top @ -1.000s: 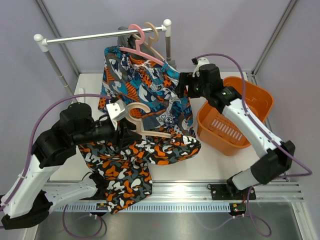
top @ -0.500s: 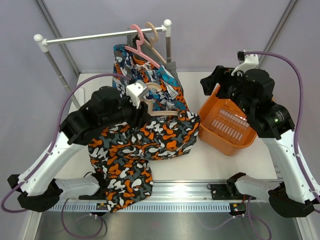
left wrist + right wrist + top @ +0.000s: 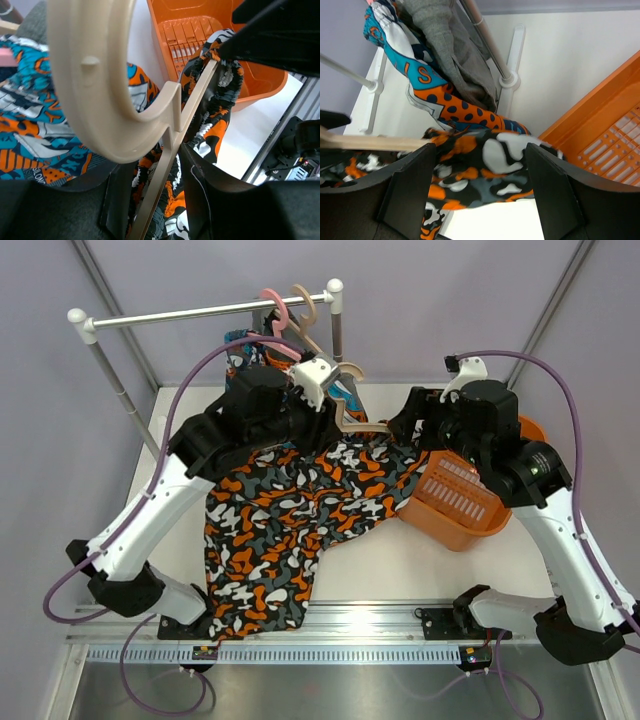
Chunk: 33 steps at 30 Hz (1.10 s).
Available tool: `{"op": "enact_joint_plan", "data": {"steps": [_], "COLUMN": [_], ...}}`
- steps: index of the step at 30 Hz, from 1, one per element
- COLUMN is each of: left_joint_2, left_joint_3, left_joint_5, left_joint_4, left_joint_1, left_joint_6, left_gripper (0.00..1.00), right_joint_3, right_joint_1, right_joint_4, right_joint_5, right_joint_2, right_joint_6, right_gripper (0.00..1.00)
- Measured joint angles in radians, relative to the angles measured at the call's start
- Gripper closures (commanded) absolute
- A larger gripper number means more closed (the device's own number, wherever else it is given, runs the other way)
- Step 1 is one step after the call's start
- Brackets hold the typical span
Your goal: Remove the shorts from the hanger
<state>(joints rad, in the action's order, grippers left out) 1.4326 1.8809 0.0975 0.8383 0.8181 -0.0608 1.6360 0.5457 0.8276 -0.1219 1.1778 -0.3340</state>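
The camouflage shorts (image 3: 300, 510) hang stretched from a beige hanger (image 3: 347, 410), with their lower legs draped over the table's front edge. My left gripper (image 3: 162, 200) is shut on the hanger (image 3: 165, 165), whose bar runs between the fingers and whose hook (image 3: 95, 85) fills the upper left. My right gripper (image 3: 480, 190) is open, one finger on each side of the right end of the camouflage waistband (image 3: 485, 165), next to the hanger's tip (image 3: 370, 142). Blue patterned shorts (image 3: 405, 70) and grey shorts (image 3: 450, 45) hang behind on the rack.
An orange basket (image 3: 465, 510) stands tilted under the right arm, close to the shorts' right end. The clothes rack bar (image 3: 200, 312) crosses the back, with a pink hanger (image 3: 272, 302) and another beige one (image 3: 303, 295) on it. Its post (image 3: 487, 45) stands near my right gripper.
My left arm has carried the hanger and camouflage shorts up and towards the back right. My right arm swung out, then came in to the waistband's right end.
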Motion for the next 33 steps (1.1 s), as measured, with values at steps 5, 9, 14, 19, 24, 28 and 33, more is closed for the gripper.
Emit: {"op": "enact_joint_plan", "data": {"steps": [5, 9, 14, 19, 24, 28, 33], "left_joint_2": [0.067, 0.095, 0.126, 0.128, 0.128, 0.128, 0.128], "left_joint_3": [0.021, 0.036, 0.098, 0.116, 0.116, 0.116, 0.116], "left_joint_5": [0.000, 0.000, 0.002, 0.004, 0.005, 0.015, 0.020], "left_joint_4": [-0.021, -0.024, -0.026, -0.028, -0.031, -0.023, -0.023], "left_joint_1": [0.006, 0.008, 0.009, 0.014, 0.024, 0.034, 0.046], "left_joint_6": [0.000, 0.000, 0.000, 0.000, 0.003, 0.011, 0.028], "left_gripper": [1.00, 1.00, 1.00, 1.00, 1.00, 1.00, 1.00], "right_joint_3": [0.000, 0.000, -0.019, -0.041, -0.018, 0.004, 0.008], "right_joint_1": [0.006, 0.006, 0.006, 0.007, 0.008, 0.008, 0.008], "right_joint_4": [0.037, 0.051, 0.061, 0.061, 0.066, 0.072, 0.092], "right_joint_5": [-0.010, -0.016, -0.020, -0.040, -0.072, -0.096, -0.112], "right_joint_2": [-0.012, -0.021, -0.029, -0.023, 0.023, 0.070, 0.092], "right_joint_6": [0.001, 0.002, 0.002, 0.002, 0.004, 0.012, 0.022], "right_gripper": [0.17, 0.19, 0.25, 0.27, 0.35, 0.51, 0.73]}}
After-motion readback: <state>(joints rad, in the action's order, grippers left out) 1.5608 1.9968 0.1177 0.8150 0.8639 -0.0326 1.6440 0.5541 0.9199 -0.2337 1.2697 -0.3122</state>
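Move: The tan hanger's bar already runs between the half-open left fingers. The shorts' far waistband corner, at the hanger's right tip, sits about 10 cm to the left gripper's right, 1 cm ahead and 3 cm lower. From the open right gripper that corner is roughly 3 cm ahead, 2 cm left and 4 cm below. The orange basket lies some 15 cm to its right, 2 cm ahead and 30 cm down; the teal shorts hang about 12 cm ahead, 13 cm left and 8 cm below. Bring the left gripper about 4 cm right towards the right one, first dipping forward and down, then rising again, and close its fingers from half open to nearly shut on the hanger. Ease the right gripper slightly back, then lower it some 4 cm and reach forward, tipping down about 10 degrees, and begin shutting its wide-open fingers around the waistband corner. ##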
